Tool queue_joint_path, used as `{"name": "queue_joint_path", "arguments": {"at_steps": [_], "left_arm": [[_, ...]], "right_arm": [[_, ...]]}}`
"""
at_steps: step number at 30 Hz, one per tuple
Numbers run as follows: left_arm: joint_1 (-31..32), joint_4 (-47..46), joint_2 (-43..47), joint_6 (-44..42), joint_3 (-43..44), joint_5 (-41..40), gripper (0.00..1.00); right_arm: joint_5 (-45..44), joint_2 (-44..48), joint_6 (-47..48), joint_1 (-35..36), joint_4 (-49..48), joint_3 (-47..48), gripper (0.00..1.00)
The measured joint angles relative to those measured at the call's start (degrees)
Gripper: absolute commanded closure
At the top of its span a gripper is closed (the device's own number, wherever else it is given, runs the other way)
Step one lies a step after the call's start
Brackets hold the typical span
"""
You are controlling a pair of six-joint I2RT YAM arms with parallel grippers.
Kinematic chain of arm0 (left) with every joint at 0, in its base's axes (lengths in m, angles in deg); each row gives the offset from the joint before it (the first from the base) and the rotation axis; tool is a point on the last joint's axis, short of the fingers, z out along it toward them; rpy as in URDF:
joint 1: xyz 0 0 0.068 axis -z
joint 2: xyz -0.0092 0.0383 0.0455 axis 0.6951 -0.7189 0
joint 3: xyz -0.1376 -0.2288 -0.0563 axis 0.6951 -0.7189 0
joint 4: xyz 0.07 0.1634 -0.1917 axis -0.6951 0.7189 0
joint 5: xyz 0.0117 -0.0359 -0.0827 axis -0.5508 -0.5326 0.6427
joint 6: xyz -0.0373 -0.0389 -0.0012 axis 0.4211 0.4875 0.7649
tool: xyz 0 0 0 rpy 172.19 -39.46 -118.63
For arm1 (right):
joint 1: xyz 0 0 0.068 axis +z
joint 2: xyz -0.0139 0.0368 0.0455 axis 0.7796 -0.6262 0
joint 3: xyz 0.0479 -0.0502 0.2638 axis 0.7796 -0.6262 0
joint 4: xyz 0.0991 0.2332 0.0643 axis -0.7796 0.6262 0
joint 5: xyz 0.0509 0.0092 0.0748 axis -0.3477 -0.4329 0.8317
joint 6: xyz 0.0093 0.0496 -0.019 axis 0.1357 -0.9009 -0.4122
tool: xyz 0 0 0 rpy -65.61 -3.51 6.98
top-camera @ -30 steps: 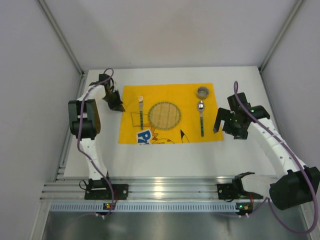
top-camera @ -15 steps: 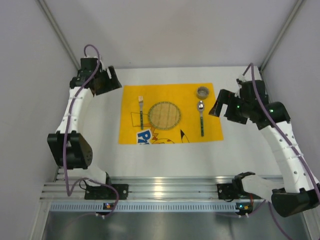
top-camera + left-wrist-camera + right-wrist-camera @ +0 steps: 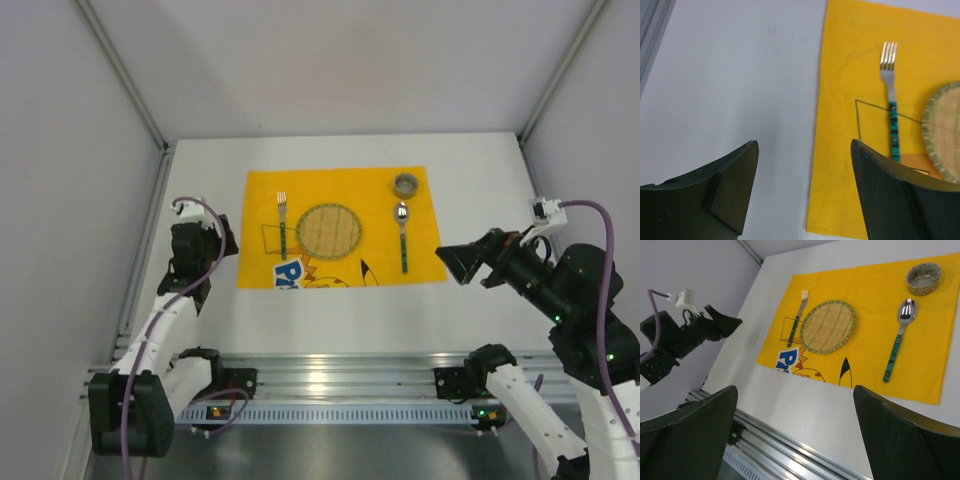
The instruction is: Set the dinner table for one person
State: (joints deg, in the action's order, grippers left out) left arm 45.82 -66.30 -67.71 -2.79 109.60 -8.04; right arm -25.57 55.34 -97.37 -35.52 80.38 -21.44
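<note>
On the white dinner table (image 3: 330,315) lies a yellow placemat (image 3: 340,180). It carries a fork (image 3: 283,225), a round woven plate (image 3: 328,230), a spoon (image 3: 402,235) and a small bowl (image 3: 406,184). My left gripper (image 3: 218,240) hovers open and empty just left of the placemat's left edge. From its wrist, the left gripper (image 3: 804,142) straddles that edge, with the fork (image 3: 888,65) ahead. My right gripper (image 3: 450,262) hangs open and empty off the placemat's near right corner. Between the right gripper's (image 3: 795,388) fingers show bare table and the rail.
An aluminium rail (image 3: 330,380) with both arm bases runs along the near edge. Grey walls close in the left, right and back sides. The right wrist view shows the left arm (image 3: 685,337) left of the placemat (image 3: 875,295).
Both arms have risen higher above the table. The left gripper went from shut to open. The tableware has not moved.
</note>
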Motion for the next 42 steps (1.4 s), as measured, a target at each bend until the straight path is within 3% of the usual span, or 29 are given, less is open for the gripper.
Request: {"name": "queue_joint_path", "arguments": {"at_steps": [5,10,21,25,27,37,42], "left_arm": [[0.0,-12.1,-2.8,-1.0,-11.4,-4.2,0.17],[-0.1,-31.2,-12.0,-2.1,-18.1,-6.0,0.15],[-0.1,-56.5,-33.6,-5.6,-18.9,-5.0,0.12],[-0.1,-58.8,-35.3,-6.3,-18.4,-4.7,0.12],[-0.1,-59.5,-35.2,-6.5,-18.0,-4.6,0.01],[-0.1,-59.6,-35.2,-6.6,-17.4,-4.1,0.01],[-0.1,-59.6,-35.2,-6.6,-17.4,-4.1,0.01]], "right_arm": [[-0.3,8.9,1.8,0.0,-2.1,-6.0,0.00],[-1.2,17.0,5.1,0.0,-3.8,-7.7,0.00],[-1.4,16.4,8.1,0.0,-3.5,-8.7,0.00],[-1.7,11.5,8.6,0.0,-3.5,-8.6,0.00],[-1.6,8.5,8.7,0.0,-3.1,-8.4,0.00],[-7.7,-7.1,14.0,0.7,3.4,-9.5,0.00],[-13.3,-11.4,13.4,11.1,4.0,-9.3,0.00]]}}
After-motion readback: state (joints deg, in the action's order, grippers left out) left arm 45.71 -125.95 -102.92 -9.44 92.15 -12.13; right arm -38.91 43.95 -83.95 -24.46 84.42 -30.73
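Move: Everything is already laid out and both hands are empty. From the left hand the fork lies about 10 cm ahead, 14 cm to the right and 16 cm below; the plate is some 13 cm farther right of the fork. From the right hand the spoon lies roughly 22 cm ahead, 6 cm left and 35 cm below, the bowl about 14 cm beyond the spoon, and the plate some 24 cm ahead and 27 cm left. Down about 11 cm, easing some 4 cm forward, the left hand sinks beside the cloth's left edge, opens its fingers the rest of the way, and then holds still above the bare table. The right hand, still wide open, first draws back 5 cm with its fingers tilting up, then swings forward and down towards the spoon side of the cloth, rolling its left side down and tipping its fingers downward. ##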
